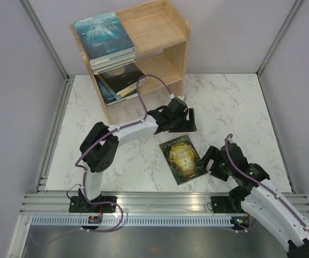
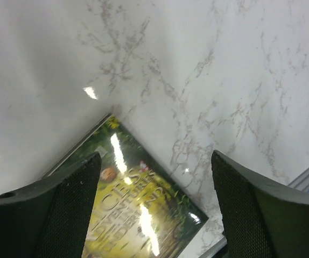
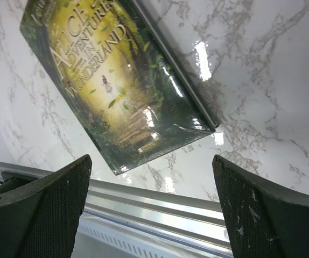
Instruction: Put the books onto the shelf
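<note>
One green-gold book (image 1: 183,158) lies flat on the marble table, cover up; it also shows as a green-gold book (image 2: 135,209) and a green-gold book (image 3: 114,80). My left gripper (image 1: 183,121) hovers open just beyond its far edge, empty, seen as the left gripper (image 2: 154,207) above the cover. My right gripper (image 1: 204,161) stands open and empty beside the book's right edge; the right gripper (image 3: 152,207) looks past the book's near corner. On the wooden shelf (image 1: 173,37) a stack of books (image 1: 107,40) lies on the top tier, and more books (image 1: 119,80) lie on the left part of the lower tier.
The marble table (image 1: 235,102) is bounded by grey walls left, right and behind. A metal rail (image 1: 160,201) runs along the near edge, seen as the rail (image 3: 160,207) in the right wrist view. The shelf stands at the back left.
</note>
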Available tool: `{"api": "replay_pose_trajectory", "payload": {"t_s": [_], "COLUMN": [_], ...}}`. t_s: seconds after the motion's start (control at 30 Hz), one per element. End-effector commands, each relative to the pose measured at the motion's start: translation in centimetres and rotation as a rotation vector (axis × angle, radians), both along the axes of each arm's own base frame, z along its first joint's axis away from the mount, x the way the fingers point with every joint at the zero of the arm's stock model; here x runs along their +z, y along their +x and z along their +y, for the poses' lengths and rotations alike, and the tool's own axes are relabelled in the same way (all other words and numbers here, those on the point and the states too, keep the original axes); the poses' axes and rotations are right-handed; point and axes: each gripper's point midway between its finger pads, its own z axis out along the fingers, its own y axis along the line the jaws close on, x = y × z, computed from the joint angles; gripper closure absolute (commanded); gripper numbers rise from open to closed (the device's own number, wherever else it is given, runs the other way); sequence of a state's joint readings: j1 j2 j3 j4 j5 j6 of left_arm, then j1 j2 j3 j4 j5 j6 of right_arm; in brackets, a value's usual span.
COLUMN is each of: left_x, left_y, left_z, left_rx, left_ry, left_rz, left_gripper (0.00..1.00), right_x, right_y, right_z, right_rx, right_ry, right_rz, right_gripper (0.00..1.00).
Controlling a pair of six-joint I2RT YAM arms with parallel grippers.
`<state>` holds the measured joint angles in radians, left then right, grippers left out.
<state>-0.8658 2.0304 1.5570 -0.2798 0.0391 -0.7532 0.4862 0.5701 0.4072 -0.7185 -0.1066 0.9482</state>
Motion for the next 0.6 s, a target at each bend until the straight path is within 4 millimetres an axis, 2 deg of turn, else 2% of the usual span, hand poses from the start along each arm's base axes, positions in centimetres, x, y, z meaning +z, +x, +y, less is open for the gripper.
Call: {"api": "replay_pose_trajectory", "payload": {"t_s": [0.0, 0.07, 0.13, 0.17, 0.2, 0.23, 0.27, 0.3, 0.33, 0.37, 0.4, 0.43, 0.47, 0.5, 0.53, 0.57], "left_x": [5.5, 7.4, 7.7, 7.3, 6.8, 6.3, 4.6, 3.9, 3.2, 0.6, 1.0, 0.3, -2.0, -2.2, -2.3, -3.7], "left_y": [0.7, -0.2, -1.2, -2.6, -3.3, -4.1, -5.7, -6.3, -7.0, -8.7, -9.0, -9.7, -11.2, -11.8, -11.8, -13.0], "left_z": [4.8, 7.7, 9.4, 10.7, 11.3, 11.8, 12.8, 12.9, 13.0, 13.9, 13.4, 13.5, 14.5, 14.4, 14.0, 14.5], "left_rx": [0.068, 0.109, 0.125, 0.126, 0.133, 0.134, 0.119, 0.128, 0.125, 0.107, 0.122, 0.118, 0.113, 0.128, 0.13, 0.13], "left_ry": [0.082, 0.107, 0.12, 0.121, 0.115, 0.112, 0.122, 0.097, 0.079, 0.093, 0.022, 0.0, 0.009, -0.031, -0.075, -0.079], "left_rz": [-0.181, -0.228, -0.231, -0.217, -0.196, -0.175, -0.131, -0.107, -0.087, -0.031, -0.034, -0.013, 0.037, 0.059, 0.049, 0.092], "left_gripper": [0.14, 0.13, 0.13, 0.12, 0.12, 0.12, 0.12, 0.12, 0.12, 0.12, 0.12, 0.12, 0.12, 0.12, 0.12, 0.12], "right_x": [-0.4, -0.6, 0.1, 0.0, 0.9, 1.0, 0.6, 1.4, 1.4, 0.9, 1.2, 1.0, 0.2, 0.4, 0.1, -0.7], "right_y": [0.2, 1.0, 2.4, 2.9, 4.2, 4.8, 5.3, 6.5, 7.1, 7.6, 8.7, 9.3, 9.7, 10.8, 11.2, 11.4], "right_z": [-1.5, -2.0, -2.2, -2.4, -2.6, -2.7, -2.9, -2.8, -2.8, -3.1, -2.9, -3.2, -3.3, -3.0, -3.0, -3.0], "right_rx": [-0.032, -0.041, -0.053, -0.042, -0.063, -0.066, -0.053, -0.062, -0.064, -0.07, -0.064, -0.076, -0.067, -0.051, -0.045, -0.033], "right_ry": [-0.093, -0.138, -0.173, -0.21, -0.234, -0.256, -0.295, -0.304, -0.318, -0.338, -0.339, -0.33, -0.33, -0.313, -0.285, -0.287], "right_rz": [0.009, -0.004, -0.041, -0.038, -0.079, -0.084, -0.069, -0.103, -0.106, -0.086, -0.117, -0.111, -0.088, -0.126, -0.115, -0.092], "right_gripper": [0.04, 0.04, 0.03, 0.02, 0.02, 0.02, 0.02, 0.02, 0.02, 0.02, 0.02, 0.02, 0.02, 0.02, 0.02, 0.02]}}
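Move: Beyond the last book on the table, the left hand is high over the marble: the book's middle lies about 12 cm back, hardly to either side, and some 9 cm below. The shelf's right leg meets the table roughly 15 cm ahead of that hand, nearly in line. From the right hand the book is about 6 cm ahead, 14 cm left and 7 cm lower; the metal rail runs some 12 cm behind that hand. Swinging left about 16 cm and back some 12 cm, the left hand goes from the book's far side to its left side, rising first and then dropping well below its starting height. The right hand dips a little, moves forward about 8 cm and slightly right along the book's right side, and rolls nearly 20 degrees, its left side sinking. Both grippers stay open, clear of the book. ##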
